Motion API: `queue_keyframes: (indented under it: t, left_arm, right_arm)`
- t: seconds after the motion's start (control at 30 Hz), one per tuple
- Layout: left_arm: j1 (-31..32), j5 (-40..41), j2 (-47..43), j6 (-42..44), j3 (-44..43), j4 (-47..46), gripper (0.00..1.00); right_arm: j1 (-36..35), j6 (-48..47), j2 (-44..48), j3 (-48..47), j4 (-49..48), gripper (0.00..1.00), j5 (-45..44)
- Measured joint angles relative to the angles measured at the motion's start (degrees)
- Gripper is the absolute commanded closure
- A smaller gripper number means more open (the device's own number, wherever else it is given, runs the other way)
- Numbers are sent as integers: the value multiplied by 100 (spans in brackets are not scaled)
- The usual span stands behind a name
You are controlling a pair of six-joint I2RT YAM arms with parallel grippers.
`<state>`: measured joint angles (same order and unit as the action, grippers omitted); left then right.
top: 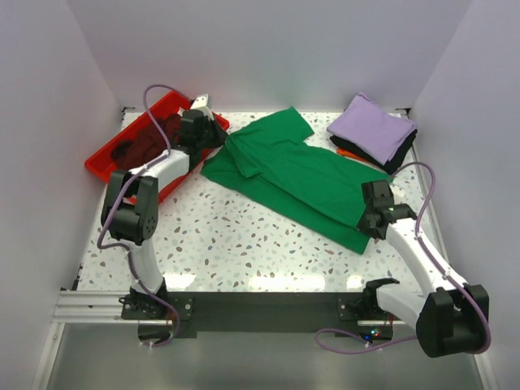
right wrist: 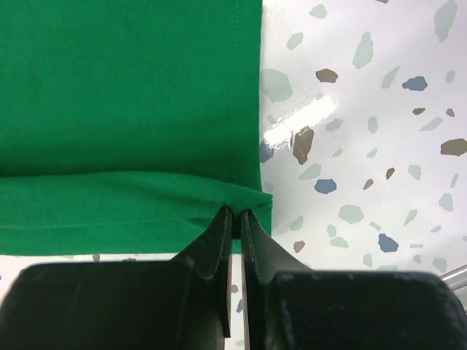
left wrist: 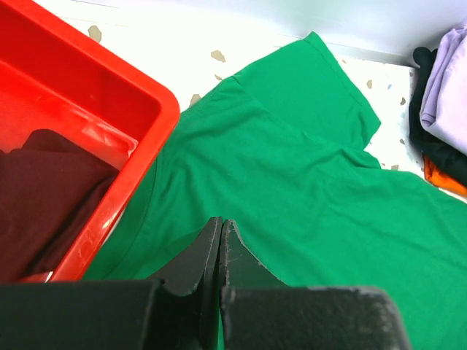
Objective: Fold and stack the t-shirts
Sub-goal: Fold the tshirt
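The bright green t-shirt lies spread out diagonally across the speckled table. My right gripper is at its near right corner, shut on a small raised fold of the green t-shirt's hem. At the shirt's far left end, beside the tray, my left gripper has its jaws pressed together. In the left wrist view the left gripper holds a pinch of the green cloth, pulled up to its tips. A dark maroon t-shirt lies in the tray.
The red plastic tray stands at the back left, touching the green shirt's edge. A folded stack sits at the back right, with lavender on top, then black, and orange showing below. White walls enclose the table.
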<state>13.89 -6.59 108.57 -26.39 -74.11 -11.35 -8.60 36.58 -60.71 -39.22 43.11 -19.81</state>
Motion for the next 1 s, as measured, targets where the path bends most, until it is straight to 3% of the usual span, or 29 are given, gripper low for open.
queue_keyframes:
  t: [0.57, 0.63, 0.67, 0.7, 0.73, 0.77, 0.8, 0.9, 1.0]
  left_arm:
    - [0, -7, 514, 2, -527, 24, 100]
    - [0, -9, 553, 2, -619, 26, 93]
    - [0, -20, 592, 4, -699, 31, 86]
    - [0, -44, 640, 9, -789, 28, 67]
    - [0, -66, 684, 46, -872, 26, 58]
    - [0, -101, 726, 35, -946, 22, 49]
    - [0, -140, 754, 26, -1003, 17, 33]
    - [0, -258, 763, 4, -1034, 2, 16]
    - [7, -354, 752, -4, -1008, -48, 12]
  right_arm:
    - [284, -214, -540, -9, -426, 100, -28]
    - [313, -234, -632, -28, -498, 97, -35]
    - [328, -240, -684, -44, -525, 87, -44]
    - [339, -243, -726, -70, -542, 56, -63]
    - [345, -227, -761, -103, -557, 38, -90]
    - [354, -260, -776, -140, -557, 25, -136]
    - [354, -278, -778, -186, -557, 17, -177]
    - [356, -350, -750, -378, -560, 14, -223]
    - [356, -444, -542, -511, -619, 14, -203]
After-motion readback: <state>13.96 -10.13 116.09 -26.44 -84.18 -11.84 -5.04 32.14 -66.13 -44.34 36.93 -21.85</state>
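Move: The right hand holds the near flap's right corner. Its laying-down spot on the t-shirt is about 3 cm ahead, 2 cm right and 4 cm below. The lower fold's right corner is 6 cm back and 1 cm right; the far right corner is roughly 20 cm ahead, 10 cm right. For the left hand, its flap spot is 3 cm ahead, 2 cm right and some 10 cm below. From there, the red box's middle is about 22 cm left and 2 cm nearer, and the far sleeve 16 cm right and 8 cm farther out. Both hands still pinch the lifted flap of the green t-shirt, carry it slowly forward over the shirt and let go by opening wide. The right eases forward and right while sinking about 1.5 cm, then opens and pulls up and forward, some 3 cm higher; the left goes forward about 4 cm, dips slightly, then opens as it lifts a little and drifts right. ##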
